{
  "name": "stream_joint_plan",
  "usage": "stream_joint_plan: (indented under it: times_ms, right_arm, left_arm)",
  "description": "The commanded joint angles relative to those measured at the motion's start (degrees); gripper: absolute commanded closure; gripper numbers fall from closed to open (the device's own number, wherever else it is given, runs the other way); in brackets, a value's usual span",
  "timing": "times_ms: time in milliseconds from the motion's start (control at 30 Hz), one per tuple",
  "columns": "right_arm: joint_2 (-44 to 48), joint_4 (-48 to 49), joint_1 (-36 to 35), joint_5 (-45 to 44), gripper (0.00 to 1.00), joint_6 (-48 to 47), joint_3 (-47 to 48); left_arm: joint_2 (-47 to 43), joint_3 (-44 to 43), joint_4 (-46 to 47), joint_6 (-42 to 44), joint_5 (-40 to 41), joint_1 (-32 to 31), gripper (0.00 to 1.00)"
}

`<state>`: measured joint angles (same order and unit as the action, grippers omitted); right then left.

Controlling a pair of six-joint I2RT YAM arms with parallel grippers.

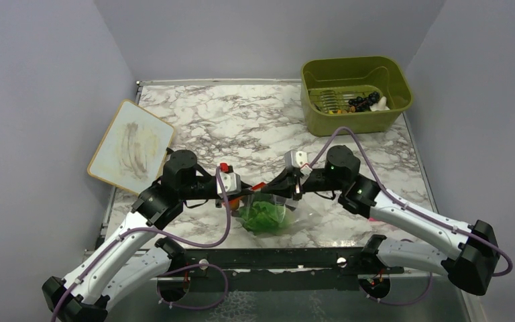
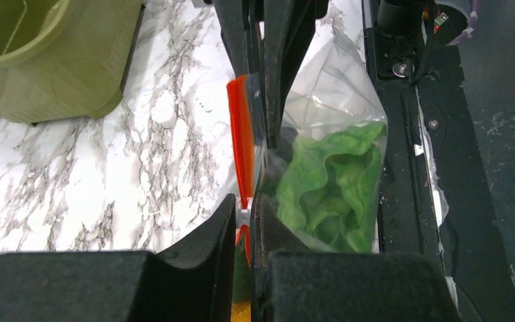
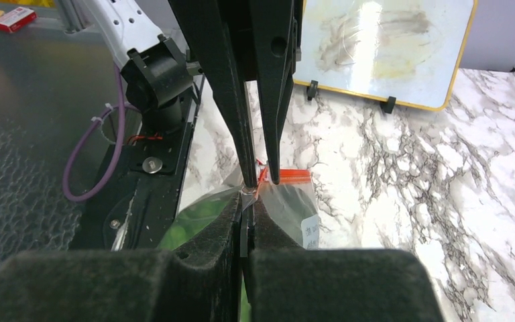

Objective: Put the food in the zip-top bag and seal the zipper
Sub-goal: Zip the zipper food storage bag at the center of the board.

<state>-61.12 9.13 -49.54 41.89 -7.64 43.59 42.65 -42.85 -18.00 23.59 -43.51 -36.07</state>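
The clear zip-top bag (image 1: 278,213) hangs between both grippers just above the table's near edge, with green lettuce (image 1: 263,216) inside. Seen from the left wrist, the lettuce (image 2: 328,181) fills the bag's lower part. My left gripper (image 2: 244,204) is shut on the orange-red zipper (image 2: 240,134), pinching a small white slider. From the opposite side my right gripper (image 3: 247,204) is shut on the bag's clear edge, just by the zipper (image 3: 288,176). Their fingertips nearly meet over the bag (image 1: 261,189). More small food (image 1: 362,102) lies in the olive bin.
The olive-green bin (image 1: 322,119) stands at the back right, and its wall shows in the left wrist view (image 2: 40,80). A smudged whiteboard (image 1: 131,146) leans off the table's left edge. The black base rail (image 1: 275,258) runs right under the bag.
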Motion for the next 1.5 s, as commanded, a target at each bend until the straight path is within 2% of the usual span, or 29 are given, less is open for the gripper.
stream_joint_plan:
  times_ms: [0,233,600,800,967,1167,1333,1467]
  right_arm:
    - [4.73,6.91,-0.12,1.64,0.99,1.22,-0.22]
    - [5.98,5.84,-0.15,1.66,0.99,-0.07,-2.34]
    - [3.47,3.22,-0.12,1.91,0.99,-2.88,-3.02]
    - [3.03,11.25,-0.12,-1.0,0.99,-4.75,-8.93]
    - [-0.08,27.32,-0.11,-2.14,0.99,-1.59,-15.12]
    - [-6.06,32.18,-0.12,-3.16,0.99,-1.68,-15.78]
    - [-5.38,31.29,-0.12,-6.19,0.84,-1.86,-16.81]
    - [-4.09,27.54,-0.12,-5.47,0.61,-3.73,-15.27]
  left_arm:
    - [-0.49,2.13,-2.37,0.66,2.25,0.61,1.0]
    - [-1.45,2.63,-3.26,0.86,2.98,0.61,1.0]
    - [0.22,-3.42,-5.93,4.9,2.67,0.65,1.0]
    - [3.59,-8.75,-9.22,7.27,3.43,0.62,1.0]
    - [7.95,-15.29,-14.42,12.2,5.95,0.51,1.0]
    - [11.3,-19.93,-18.83,14.37,6.99,0.18,1.0]
    - [11.47,-17.71,-19.39,13.78,7.82,-0.86,1.0]
    - [12.27,-17.59,-19.36,13.67,7.98,-1.49,1.0]
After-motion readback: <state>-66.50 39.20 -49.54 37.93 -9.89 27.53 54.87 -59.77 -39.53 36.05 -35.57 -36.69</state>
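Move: The orange zipper's free end sticks out roughly 4 cm to the right of the left hand and 2 cm ahead, about level with its fingers, which already grip the white slider. The right fingers, shut on the film beside that strip, have the same end about 3 cm ahead, 1 cm above and neither left nor right. From the left hand, the lettuce sits some 5 cm back, 4 cm right and 8 cm below; the orange food about 2 cm back, 5 cm left and 5 cm below. Down goes the right hand, about 5 cm in all: it first eases slightly back and away from the left hand, then sinks, edges forward and parts its fingers to let go of the bag film beside the zipper end. The left hand keeps its pinch on the slider, dips about a centimetre, then swings forward some 3 cm, its fingertips tipping about 15 degrees farther down. ##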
